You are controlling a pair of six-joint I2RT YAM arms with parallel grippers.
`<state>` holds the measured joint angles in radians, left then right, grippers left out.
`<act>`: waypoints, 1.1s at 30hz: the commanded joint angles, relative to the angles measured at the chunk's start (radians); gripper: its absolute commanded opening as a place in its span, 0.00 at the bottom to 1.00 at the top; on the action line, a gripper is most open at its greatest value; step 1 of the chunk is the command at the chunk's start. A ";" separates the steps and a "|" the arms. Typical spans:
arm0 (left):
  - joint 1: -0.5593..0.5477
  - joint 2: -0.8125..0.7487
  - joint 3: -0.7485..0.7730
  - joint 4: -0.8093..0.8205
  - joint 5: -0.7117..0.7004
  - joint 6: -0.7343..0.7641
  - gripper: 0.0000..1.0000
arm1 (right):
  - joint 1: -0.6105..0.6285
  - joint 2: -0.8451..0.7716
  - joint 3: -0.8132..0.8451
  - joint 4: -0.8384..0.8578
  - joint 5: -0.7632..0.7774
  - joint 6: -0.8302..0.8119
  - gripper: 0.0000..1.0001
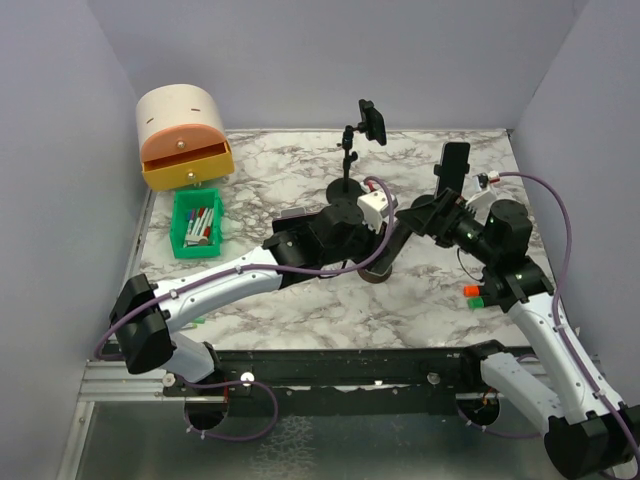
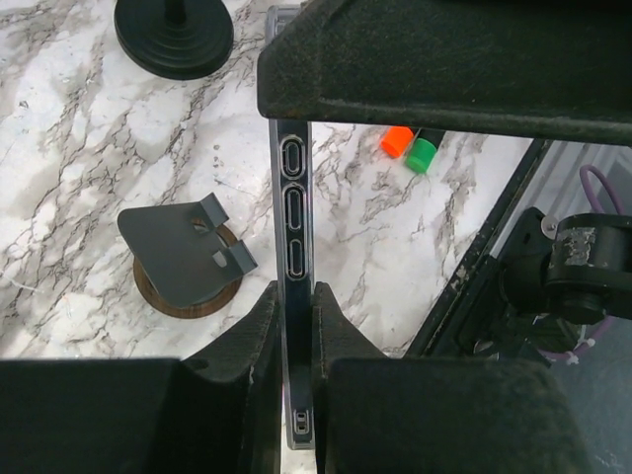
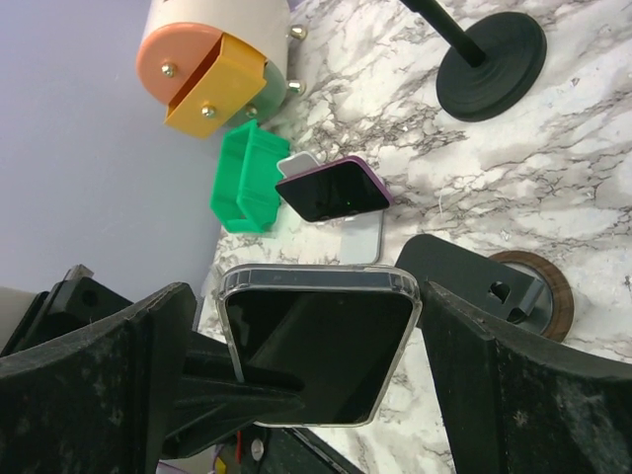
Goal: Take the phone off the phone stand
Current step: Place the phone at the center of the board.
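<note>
The phone point(image 3: 316, 341), black in a clear case, hangs in the air above the marble table. My left gripper point(image 2: 296, 296) is shut on it, with the thin edge point(image 2: 296, 188) pinched between both fingers. My right gripper point(image 3: 306, 326) is open, its fingers standing on either side of the phone's width; the left-hand one is clearly off the case. From above, the phone point(image 1: 455, 165) is mostly hidden between the two grippers. The phone stand point(image 2: 188, 262), a grey plate on a round wooden base, sits empty on the table below point(image 1: 378, 270).
A black tripod holder point(image 1: 345, 190) with another phone point(image 1: 372, 122) stands at the back. A purple phone point(image 3: 331, 193) rests on a white stand. At the left are a green bin point(image 1: 197, 222) of pens and a pink-orange drawer box point(image 1: 183, 135).
</note>
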<state>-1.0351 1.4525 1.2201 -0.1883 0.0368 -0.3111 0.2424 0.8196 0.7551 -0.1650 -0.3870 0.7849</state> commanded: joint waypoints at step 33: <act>-0.006 -0.781 -0.626 -0.201 -0.316 -0.575 0.00 | 0.008 -0.298 -0.048 -0.408 0.313 -0.001 1.00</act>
<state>-1.0367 0.6563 0.6430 -0.3523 -0.2287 -0.7422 0.2432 0.5568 0.7345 -0.5301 -0.1539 0.7948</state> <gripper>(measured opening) 0.112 0.998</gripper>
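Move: The left hand already grips the phone by its side edge; the open marble near the board's centre where it is bound lies about 14 cm to its left, 4 cm back and 17 cm below. The empty round-based stand is some 5 cm ahead, 2 cm left and 13 cm down, the white-based stand roughly 10 cm ahead, 18 cm left and 12 cm down. From the right hand, its fingers already wide around the phone's end, the phone's middle is about 5 cm left, 3 cm back and 4 cm below. The wide-open right hand backs off the phone's end first, rising about 7 cm while drawing back, then sinking well below its start as it swings right and turns slightly clockwise. Keeping its pinch on the phone, the left hand lifts gently, then sweeps some 16 cm left and 6 cm back, away from the round-based stand towards the open marble, turning roughly 25 degrees counter-clockwise and dipping steeply at the end after a rise of about 5 cm. ##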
